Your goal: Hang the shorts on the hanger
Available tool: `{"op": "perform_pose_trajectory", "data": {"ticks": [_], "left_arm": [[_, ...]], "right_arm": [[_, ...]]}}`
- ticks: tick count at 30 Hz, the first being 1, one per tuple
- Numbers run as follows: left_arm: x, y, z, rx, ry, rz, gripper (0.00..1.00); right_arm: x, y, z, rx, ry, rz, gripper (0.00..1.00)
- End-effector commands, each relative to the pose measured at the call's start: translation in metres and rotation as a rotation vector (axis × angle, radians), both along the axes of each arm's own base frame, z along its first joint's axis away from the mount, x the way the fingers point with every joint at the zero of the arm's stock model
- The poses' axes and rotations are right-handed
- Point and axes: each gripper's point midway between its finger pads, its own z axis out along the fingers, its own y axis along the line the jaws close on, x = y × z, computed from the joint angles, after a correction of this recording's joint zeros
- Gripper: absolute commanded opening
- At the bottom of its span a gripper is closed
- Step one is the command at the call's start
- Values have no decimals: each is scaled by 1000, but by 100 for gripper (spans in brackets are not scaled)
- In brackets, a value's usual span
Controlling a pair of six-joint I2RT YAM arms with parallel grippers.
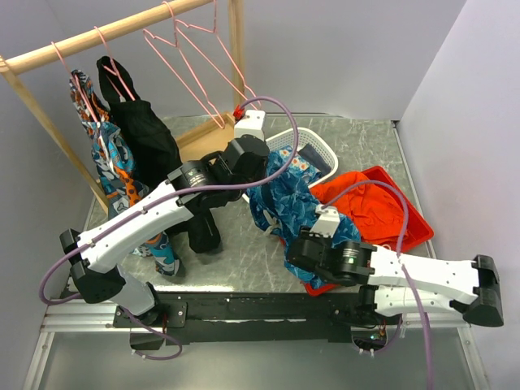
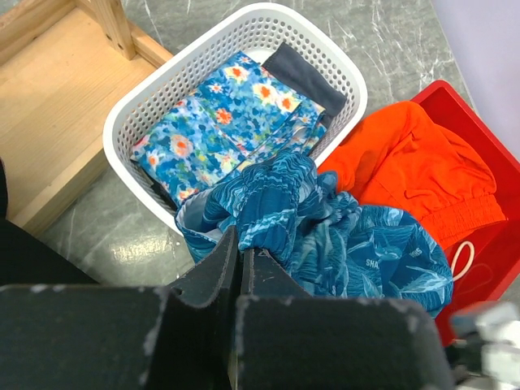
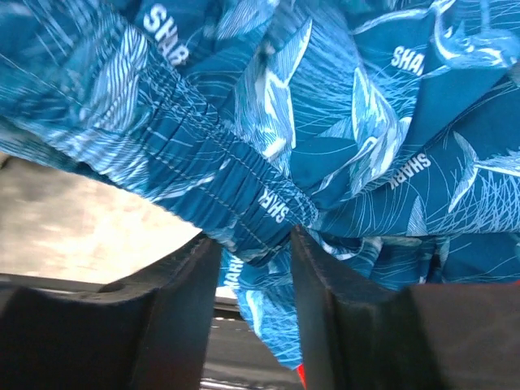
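The teal-blue leaf-print shorts (image 1: 280,199) hang bunched above the table between both arms. My left gripper (image 1: 266,162) holds their upper edge over the basket; in the left wrist view its fingers (image 2: 219,260) are pressed together on a fold of the shorts (image 2: 341,244). My right gripper (image 1: 302,236) is at the lower end of the shorts. In the right wrist view it (image 3: 252,244) stands open, a finger on each side of the gathered waistband (image 3: 244,179). Empty pink wire hangers (image 1: 184,80) hang from the wooden rail at the back.
A white basket (image 2: 142,101) holds a blue flowered cloth (image 2: 227,122). To its right an orange-red garment (image 2: 414,162) lies in a red tray (image 1: 414,223). A black garment (image 1: 146,138) and a patterned one (image 1: 110,158) hang on the rail. The wooden rack base (image 2: 49,106) lies at the back left.
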Motion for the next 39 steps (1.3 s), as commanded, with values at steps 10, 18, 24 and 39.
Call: {"op": "perform_pose_trajectory", "data": {"ticks": [10,18,24,39], "left_arm": [[-8,10,45,-112,-62,0,1],[-14,18,55,-150,-74,-4,1],[-18,23,62,-168,-80,-9,1],[-62,81,211,-471,-337,-95,1]], "right_arm": [[19,-20,7,12,-77,-136,35],[14,-23,-19,-36,-26,-164,42],[31,-43,5,-39,-119,-264,26],[73,-69,338,168,-560,-125,0]]}}
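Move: The free part of the patterned blue shorts' waistband, which the right fingers will shut on, lies just off the right fingertips: about 2 cm ahead, 3 cm to the right and 2 cm lower. From the left hand, which still grips the waistband farther along, it is some 11 cm back, 13 cm right and 24 cm below. The orange shorts lie roughly 16 cm ahead, 20 cm right and 10 cm below the right hand, and the white basket about 27 cm ahead of it, 3 cm left and 6 cm below. The waistband of the blue shorts is worked between the half-open right fingers as that hand eases a few centimetres right and forward and dips about 2 cm. The fingers then shut on it and carry it up fast by some 30 cm, also moving forward, tipping up about 25 degrees. The left hand keeps its pinch and rises about 12 cm, drawing slightly back and left. ##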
